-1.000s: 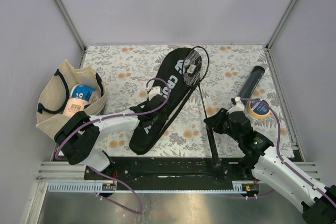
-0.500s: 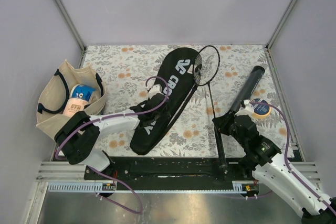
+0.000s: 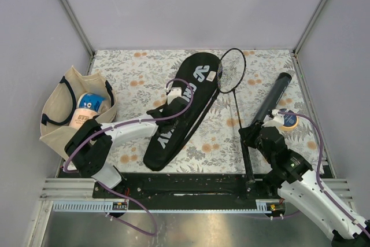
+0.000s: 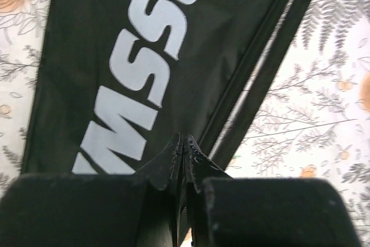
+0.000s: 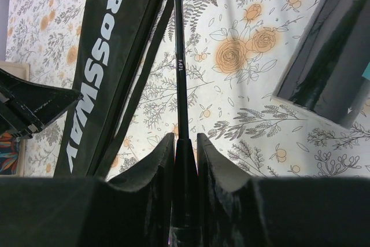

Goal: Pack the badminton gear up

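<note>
The black cover (image 3: 193, 82) lettered "CROSSWAY" lies slantwise mid-table. My left gripper (image 3: 173, 101) hangs over its middle. In the left wrist view the left gripper (image 4: 184, 140) is shut, its tips empty above the cover (image 4: 133, 44). A thin black racquet (image 3: 232, 70) lies right of the cover, its head just beside the cover's wide end. My right gripper (image 3: 248, 137) is shut on the racquet's handle, and the shaft (image 5: 178, 56) runs straight out between the fingers of the right gripper (image 5: 185, 137). The black tube (image 3: 275, 95) lies at the far right.
A beige tote bag (image 3: 58, 122) with packets inside sits at the left edge. A tape roll (image 3: 287, 121) with a blue centre lies just right of my right wrist, at the tube's near end. The tube (image 5: 329, 56) shows right of the shaft in the right wrist view.
The right gripper has drawn the racquet back and to the right, so its head has slid off the cover. The left gripper has shifted a little farther up the cover.
</note>
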You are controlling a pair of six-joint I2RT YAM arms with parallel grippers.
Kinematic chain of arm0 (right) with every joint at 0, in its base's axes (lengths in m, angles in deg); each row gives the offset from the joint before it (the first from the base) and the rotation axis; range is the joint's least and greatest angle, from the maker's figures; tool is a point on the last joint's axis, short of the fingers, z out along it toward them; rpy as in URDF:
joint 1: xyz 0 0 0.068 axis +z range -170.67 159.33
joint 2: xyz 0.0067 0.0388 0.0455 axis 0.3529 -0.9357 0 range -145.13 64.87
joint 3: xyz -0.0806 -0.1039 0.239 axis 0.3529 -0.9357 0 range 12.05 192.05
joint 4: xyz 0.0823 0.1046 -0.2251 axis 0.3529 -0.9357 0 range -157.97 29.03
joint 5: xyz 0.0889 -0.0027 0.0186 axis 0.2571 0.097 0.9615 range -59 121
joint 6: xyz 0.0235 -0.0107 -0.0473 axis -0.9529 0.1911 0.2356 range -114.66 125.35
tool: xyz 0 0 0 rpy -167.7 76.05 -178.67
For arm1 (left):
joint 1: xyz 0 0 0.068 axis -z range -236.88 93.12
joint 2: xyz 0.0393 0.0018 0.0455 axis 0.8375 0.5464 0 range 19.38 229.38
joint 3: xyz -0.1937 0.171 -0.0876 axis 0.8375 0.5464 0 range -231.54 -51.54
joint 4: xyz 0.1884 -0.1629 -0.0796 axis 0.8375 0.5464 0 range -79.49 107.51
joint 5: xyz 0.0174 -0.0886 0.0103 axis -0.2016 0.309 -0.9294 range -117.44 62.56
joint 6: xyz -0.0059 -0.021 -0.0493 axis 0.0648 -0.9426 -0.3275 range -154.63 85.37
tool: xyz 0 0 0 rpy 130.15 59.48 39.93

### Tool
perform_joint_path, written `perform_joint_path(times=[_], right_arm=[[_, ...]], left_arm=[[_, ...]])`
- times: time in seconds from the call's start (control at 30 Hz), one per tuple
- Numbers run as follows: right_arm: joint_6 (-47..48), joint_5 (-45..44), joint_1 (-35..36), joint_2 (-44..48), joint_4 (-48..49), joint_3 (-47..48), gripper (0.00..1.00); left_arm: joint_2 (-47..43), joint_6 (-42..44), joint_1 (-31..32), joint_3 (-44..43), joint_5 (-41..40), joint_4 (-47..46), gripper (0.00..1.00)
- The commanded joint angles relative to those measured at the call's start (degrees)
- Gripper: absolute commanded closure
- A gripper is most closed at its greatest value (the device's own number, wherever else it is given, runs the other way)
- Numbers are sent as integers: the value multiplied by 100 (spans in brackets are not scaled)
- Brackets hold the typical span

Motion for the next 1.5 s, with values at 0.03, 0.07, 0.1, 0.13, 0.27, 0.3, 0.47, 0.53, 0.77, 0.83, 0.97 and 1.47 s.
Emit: perform_joint_path(times=[0.03, 0.07, 0.1, 0.13, 0.27, 0.3, 0.47, 0.53, 0.77, 0.83, 0.97, 1.47], right_arm=[[227, -470, -26, 131, -103, 400, 100], [227, -470, -34, 131, -112, 418, 100], [227, -479, -35, 139, -147, 418, 100], [219, -488, -43, 148, -147, 427, 100], [210, -505, -34, 271, -218, 436, 100], [201, -514, -35, 280, -244, 436, 100], [131, -444, -43, 368, -279, 436, 100], [122, -435, -35, 412, -297, 444, 100], [175, -585, -35, 544, -428, 541, 100], [175, -558, -35, 535, -429, 541, 100], [148, -541, -35, 588, -437, 550, 100], [-255, 838, -43, -281, 1151, -153, 100]], left_arm=[[6, 315, -224, -257, -338, 394, 91], [-11, 324, -302, -249, -303, 429, 89], [-29, 324, -347, -249, -294, 473, 88], [-72, 315, -399, -223, -302, 508, 87], [-248, 263, -593, -108, -399, 649, 82], [-275, 254, -654, -91, -399, 684, 81], [-345, 148, -874, -55, -566, 974, 75], [-371, 96, -918, -47, -680, 1071, 69], [-450, 78, -1076, 50, -830, 1203, 55], [-459, 52, -1120, 59, -874, 1255, 53], [-459, -1, -1208, 94, -874, 1343, 52], [-854, 613, -1156, 480, 302, 932, 48]])
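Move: My left hand hangs just over the zip side of the black racket cover, fingers almost shut; the cover's left edge lies about 12 cm to its left, level with it and some 4 cm below. The racket's middle is about 28 cm to its right and 9 cm farther out, the tote bag some 55 cm to its left, about 3 cm farther out. From my right hand, which keeps hold of the racket, that left edge is roughly 46 cm left, 7 cm ahead and 10 cm down. I sweep my left hand some 12 cm left, low across the cover from its zip side to its left edge, opening the fingers to about half and turning the wrist about 15 degrees counter-clockwise, its left side rising; at the end I sink a little towards the edge. My right hand keeps pinching the racket, easing about 2 cm up and right, then coming back. ##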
